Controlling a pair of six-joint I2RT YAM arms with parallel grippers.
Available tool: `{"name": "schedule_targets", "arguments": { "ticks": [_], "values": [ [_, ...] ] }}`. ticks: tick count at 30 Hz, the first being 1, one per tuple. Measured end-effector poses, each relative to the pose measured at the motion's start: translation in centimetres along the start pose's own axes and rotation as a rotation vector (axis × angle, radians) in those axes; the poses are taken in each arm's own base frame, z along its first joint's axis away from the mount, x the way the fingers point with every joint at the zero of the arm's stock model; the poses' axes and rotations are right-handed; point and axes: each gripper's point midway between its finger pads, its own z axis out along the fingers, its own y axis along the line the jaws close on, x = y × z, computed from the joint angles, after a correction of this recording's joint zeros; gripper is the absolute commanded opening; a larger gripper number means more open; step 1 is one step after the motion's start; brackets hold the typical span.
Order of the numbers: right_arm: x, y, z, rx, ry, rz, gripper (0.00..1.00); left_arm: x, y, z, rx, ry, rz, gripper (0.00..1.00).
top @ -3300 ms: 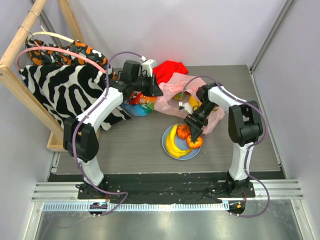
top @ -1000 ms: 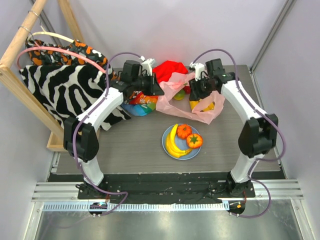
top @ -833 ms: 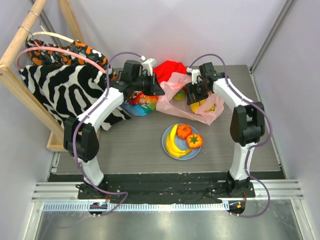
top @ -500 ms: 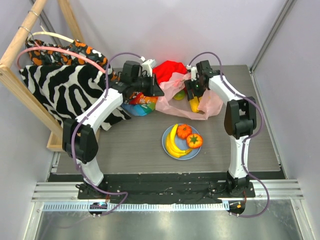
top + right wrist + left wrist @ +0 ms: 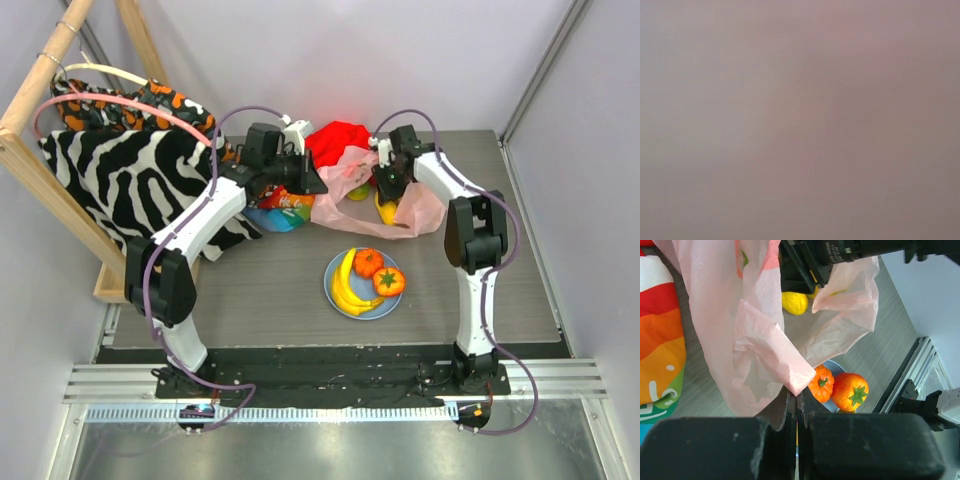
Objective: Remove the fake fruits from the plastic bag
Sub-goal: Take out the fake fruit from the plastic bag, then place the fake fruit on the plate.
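The pink plastic bag (image 5: pixel 413 203) lies at the back of the table, and my left gripper (image 5: pixel 318 183) is shut on its left edge, lifting it. The left wrist view shows the pinched bag corner (image 5: pixel 799 381) between the fingers of my left gripper (image 5: pixel 797 395). My right gripper (image 5: pixel 385 188) reaches into the bag's mouth; its jaws are hidden, and pink film fills the right wrist view. A yellow fruit (image 5: pixel 794 302) lies in the bag just under it, beside a green fruit (image 5: pixel 356 190). The banana bunch (image 5: pixel 345 283), a small orange fruit (image 5: pixel 367 262) and the orange-red fruit (image 5: pixel 389 282) lie outside the bag.
Those three fruits rest on a light-blue plate (image 5: pixel 394 305) in front of the bag. A red cloth (image 5: pixel 340 138) lies behind the bag. A rainbow-striped cloth (image 5: pixel 660 355) sits to its left. A zebra-print cloth (image 5: pixel 120 175) hangs on a wooden rack (image 5: pixel 40 80) at far left.
My right gripper has moved back from over the plate into the bag's mouth. The left gripper has kept its hold on the bag edge without moving.
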Motion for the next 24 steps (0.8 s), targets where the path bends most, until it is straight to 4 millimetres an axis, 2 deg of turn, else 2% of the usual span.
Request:
{"name": "schedule_targets", "arguments": {
  "ticks": [2,5,10,14,17,19,21,24],
  "values": [
    [-0.1,0.5,-0.8,-0.03,-0.005,-0.01,0.01,0.0,0.0,0.0,0.0,-0.001,0.0,0.0],
    [-0.5,1.6,-3.7,-0.075,-0.032,-0.026,0.02,-0.1,0.0,0.0,0.001,-0.002,0.0,0.0],
    [-2.0,3.9,-11.6,-0.148,-0.157,-0.069,0.02,-0.6,-0.2,0.0,0.004,-0.012,0.003,0.0],
    [-2.0,6.5,-17.4,-0.234,-0.263,-0.117,0.02,-0.9,-0.3,0.0,0.006,-0.018,0.007,0.0],
    [0.3,9.5,-20.7,-0.356,-0.291,-0.176,0.01,-1.3,-0.4,0.1,0.008,-0.025,0.012,0.0],
    [2.3,11.3,-21.6,-0.429,-0.271,-0.208,0.01,-1.4,-0.4,0.1,0.008,-0.025,0.012,0.0],
    [5.0,13.7,-21.7,-0.519,-0.21,-0.231,0.01,-1.4,-0.4,0.1,0.009,-0.027,0.013,0.0],
    [8.6,17.2,-20.8,-0.639,-0.094,-0.255,0.01,-1.5,-0.4,0.1,0.009,-0.028,0.014,0.0]
  ]
}}
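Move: The plate, where the yellow fruit already in the right fingers is being taken, has its middle some 23 cm back and 8 cm left of the right hand, about 3 cm lower. On it, counted from that hand, the bananas lie 23 cm back and 12 left, the small pumpkin 18 back and 6 left, the tomato 22 back and 2 left. From the left hand the plate is about 14 cm back, 8 right and 20 below. Up first, out of the bag's mouth, then mostly back towards the plate, the right hand carries the yellow fruit with an unchanged grip: it climbs about 18 cm, swings some 23 cm back and a little left, and sinks a few centimetres at the end, rolling its left side up and turning about 30 degrees counter-clockwise. The left hand keeps the bag's rim pinched, barely rising. ##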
